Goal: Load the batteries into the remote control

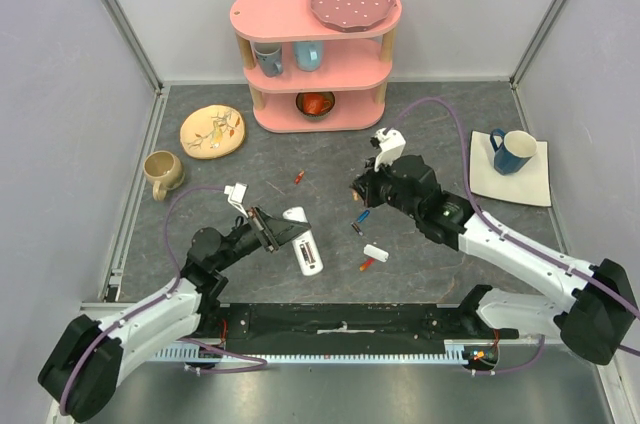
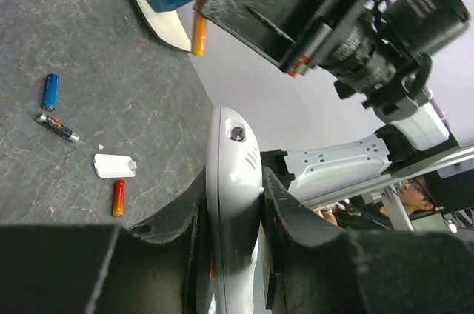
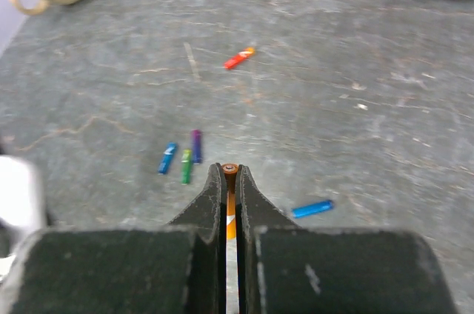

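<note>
The white remote control (image 2: 234,173) is clamped edge-on in my left gripper (image 2: 235,189), raised off the table; from above it shows as a white slab (image 1: 306,247) at that gripper (image 1: 284,231). My right gripper (image 3: 230,175) is shut on an orange battery (image 3: 230,214) and hovers right of the remote (image 1: 358,190). In the left wrist view that battery (image 2: 198,32) pokes from the right gripper's fingers. Loose batteries lie on the table: blue (image 3: 168,158), green (image 3: 186,166), purple (image 3: 195,145), orange-red (image 3: 239,57), another blue (image 3: 311,209), dark grey (image 2: 57,127) and orange-red (image 2: 118,197).
A small white cover (image 1: 375,251) lies on the grey table beside an orange-red cell. A beige mug (image 1: 161,173) and patterned plate (image 1: 212,131) stand at the left, a pink shelf (image 1: 315,54) at the back, a blue mug (image 1: 514,151) on a white mat at right.
</note>
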`<state>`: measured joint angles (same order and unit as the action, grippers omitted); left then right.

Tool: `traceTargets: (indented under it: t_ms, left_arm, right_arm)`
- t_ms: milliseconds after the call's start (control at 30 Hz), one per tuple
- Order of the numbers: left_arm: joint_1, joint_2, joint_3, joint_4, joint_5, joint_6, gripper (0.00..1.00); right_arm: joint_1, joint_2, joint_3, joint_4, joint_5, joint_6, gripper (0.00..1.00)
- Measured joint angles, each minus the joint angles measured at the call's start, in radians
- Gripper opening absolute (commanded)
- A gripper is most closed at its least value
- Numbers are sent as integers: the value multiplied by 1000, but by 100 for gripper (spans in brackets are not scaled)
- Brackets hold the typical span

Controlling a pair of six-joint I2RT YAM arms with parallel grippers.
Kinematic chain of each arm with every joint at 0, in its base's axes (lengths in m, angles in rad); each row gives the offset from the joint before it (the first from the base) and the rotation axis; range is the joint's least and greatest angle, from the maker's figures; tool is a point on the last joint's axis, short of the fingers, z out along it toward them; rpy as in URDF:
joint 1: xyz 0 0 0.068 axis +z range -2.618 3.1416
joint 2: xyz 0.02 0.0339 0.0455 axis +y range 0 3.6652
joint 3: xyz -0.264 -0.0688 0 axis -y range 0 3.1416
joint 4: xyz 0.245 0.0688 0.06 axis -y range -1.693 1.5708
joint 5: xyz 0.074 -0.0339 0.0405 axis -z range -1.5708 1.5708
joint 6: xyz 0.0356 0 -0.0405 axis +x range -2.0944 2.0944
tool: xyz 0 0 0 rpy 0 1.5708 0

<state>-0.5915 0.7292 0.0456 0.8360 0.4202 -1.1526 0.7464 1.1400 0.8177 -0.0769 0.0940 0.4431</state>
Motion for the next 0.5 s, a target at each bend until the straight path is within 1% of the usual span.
traceTargets:
  t_ms: [133,267,367,500]
  left_arm:
    - [0,76,0,81,0,-32,2]
    - [0,118,0,145,-6,-63,2]
    - [0,135,0,173,-24,-82,2]
    - [0,164,0,193,-28,-104,2]
  right_arm:
    - [81,-12,8,26,18,38,0]
    - [116,-72,-23,87,41,108,0]
    - [146,-93,-27,116,51,140,0]
    - [220,-93,-30,143,61,149,0]
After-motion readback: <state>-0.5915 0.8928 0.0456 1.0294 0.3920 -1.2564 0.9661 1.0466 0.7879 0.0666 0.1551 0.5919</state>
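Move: The remote control, held up by the left gripper, has its middle about 13 cm back and 12 cm left of the right hand, roughly at its height; from the left hand it is some 3 cm back and 2 cm right. On the table some 17 cm below the right hand, a blue battery lies about 3 cm ahead and 2 cm right, a black battery 1 cm back and 1 cm right, and the white cover 8 cm back and 6 cm right. Back, left and up in about equal parts, some 5 cm each way, the right hand carries the orange battery it still pinches towards the remote control, rolling by about 15 degrees so its left side rises and swinging slightly counter-clockwise. The left hand keeps its grip on the remote and edges about 1 cm forward, tilting a few degrees. ##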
